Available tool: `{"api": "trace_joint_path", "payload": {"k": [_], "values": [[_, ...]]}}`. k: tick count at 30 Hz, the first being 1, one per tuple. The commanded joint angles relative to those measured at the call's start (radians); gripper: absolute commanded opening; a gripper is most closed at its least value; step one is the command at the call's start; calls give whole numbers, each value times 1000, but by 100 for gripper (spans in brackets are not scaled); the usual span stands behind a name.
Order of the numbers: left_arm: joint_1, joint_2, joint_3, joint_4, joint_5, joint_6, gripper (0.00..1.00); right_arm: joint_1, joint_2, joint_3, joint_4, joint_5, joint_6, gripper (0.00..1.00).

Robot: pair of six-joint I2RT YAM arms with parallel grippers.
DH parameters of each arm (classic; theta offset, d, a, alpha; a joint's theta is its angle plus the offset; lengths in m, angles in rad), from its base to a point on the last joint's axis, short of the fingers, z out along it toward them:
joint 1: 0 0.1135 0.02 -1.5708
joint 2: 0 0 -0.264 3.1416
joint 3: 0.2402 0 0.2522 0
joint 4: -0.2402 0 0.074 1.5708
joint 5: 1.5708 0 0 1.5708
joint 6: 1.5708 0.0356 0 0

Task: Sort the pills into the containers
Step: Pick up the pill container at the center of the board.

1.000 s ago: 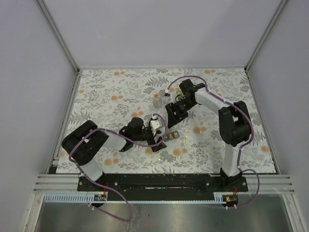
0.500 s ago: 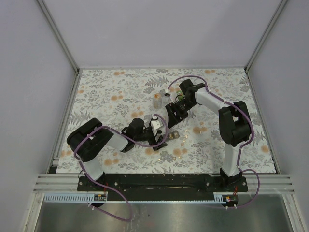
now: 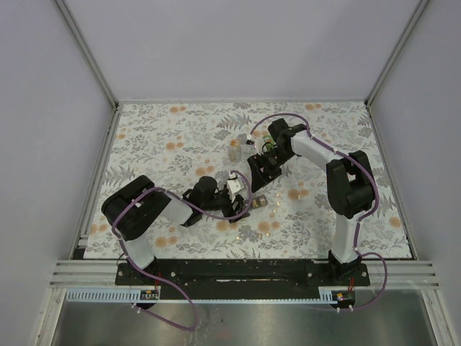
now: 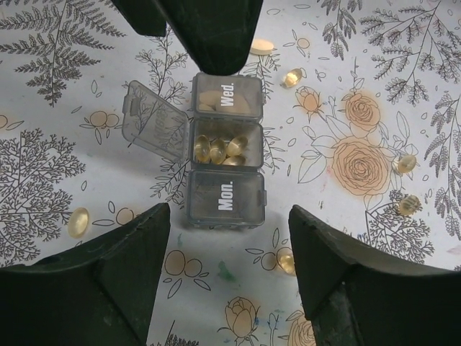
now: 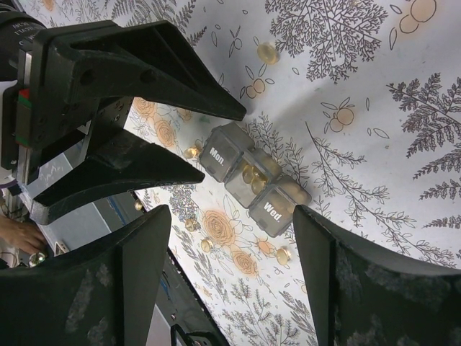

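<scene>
A grey three-cell pill organizer [image 4: 227,198] lies on the floral cloth, its cells marked Mon. and Wed. shut. The middle cell has its lid [image 4: 151,119] flipped open and holds several amber capsules [image 4: 220,148]. Loose amber pills [image 4: 78,222] [image 4: 286,261] [image 4: 405,163] lie scattered around it. My left gripper [image 4: 227,210] is open, its fingertips on either side of the Mon. end and apart from it. Over the Wed. end [image 5: 272,210] my right gripper [image 5: 232,213] hovers open and holds nothing. In the top view both grippers, left [image 3: 241,202] and right [image 3: 257,179], meet at the organizer [image 3: 261,201].
Two small clear jars [image 3: 235,148] stand behind the right gripper. More loose pills [image 5: 267,51] [image 5: 283,254] dot the cloth. Grey walls and metal rails [image 3: 101,144] fence the table on three sides.
My left gripper has slid a little right toward the organizer and its jaws have narrowed. The right arm has stayed still.
</scene>
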Motion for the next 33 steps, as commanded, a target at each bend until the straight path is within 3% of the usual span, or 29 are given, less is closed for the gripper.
{"api": "trace_joint_path", "payload": {"k": [1, 21, 30, 33], "values": [[-5, 11, 31, 45, 6, 11, 70, -11, -36, 0, -13, 3, -20, 77], [-5, 26, 65, -9, 23, 18, 51, -14, -52, -3, -35, 1, -60, 77], [-5, 17, 74, -41, 43, 41, 36, -36, -90, -25, 1, 80, -53, 76], [-4, 11, 72, -48, 63, 52, 26, -42, -96, -22, -1, 87, -53, 76]]}}
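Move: The pill container is right at the left gripper's tips: its middle is about 3 cm to the right, 1 cm ahead and 1 cm lower, with the Mon. end already between the open fingers. One loose capsule lies some 6 cm ahead and 1 cm left of this hand, another about 3 cm back and 1 cm left, both around 2 cm below. From the right gripper, the container is roughly 5 cm back, 2 cm left and 6 cm down. Close the left gripper on the Mon. end of the container from its two long sides, easing the hand just under 1 cm right and slightly forward along the box as the fingers narrow from about 70 to under 50 percent open, until both pads pinch the end. Then draw the right gripper, fingers still open, about 2 cm to the right, away from the container. ##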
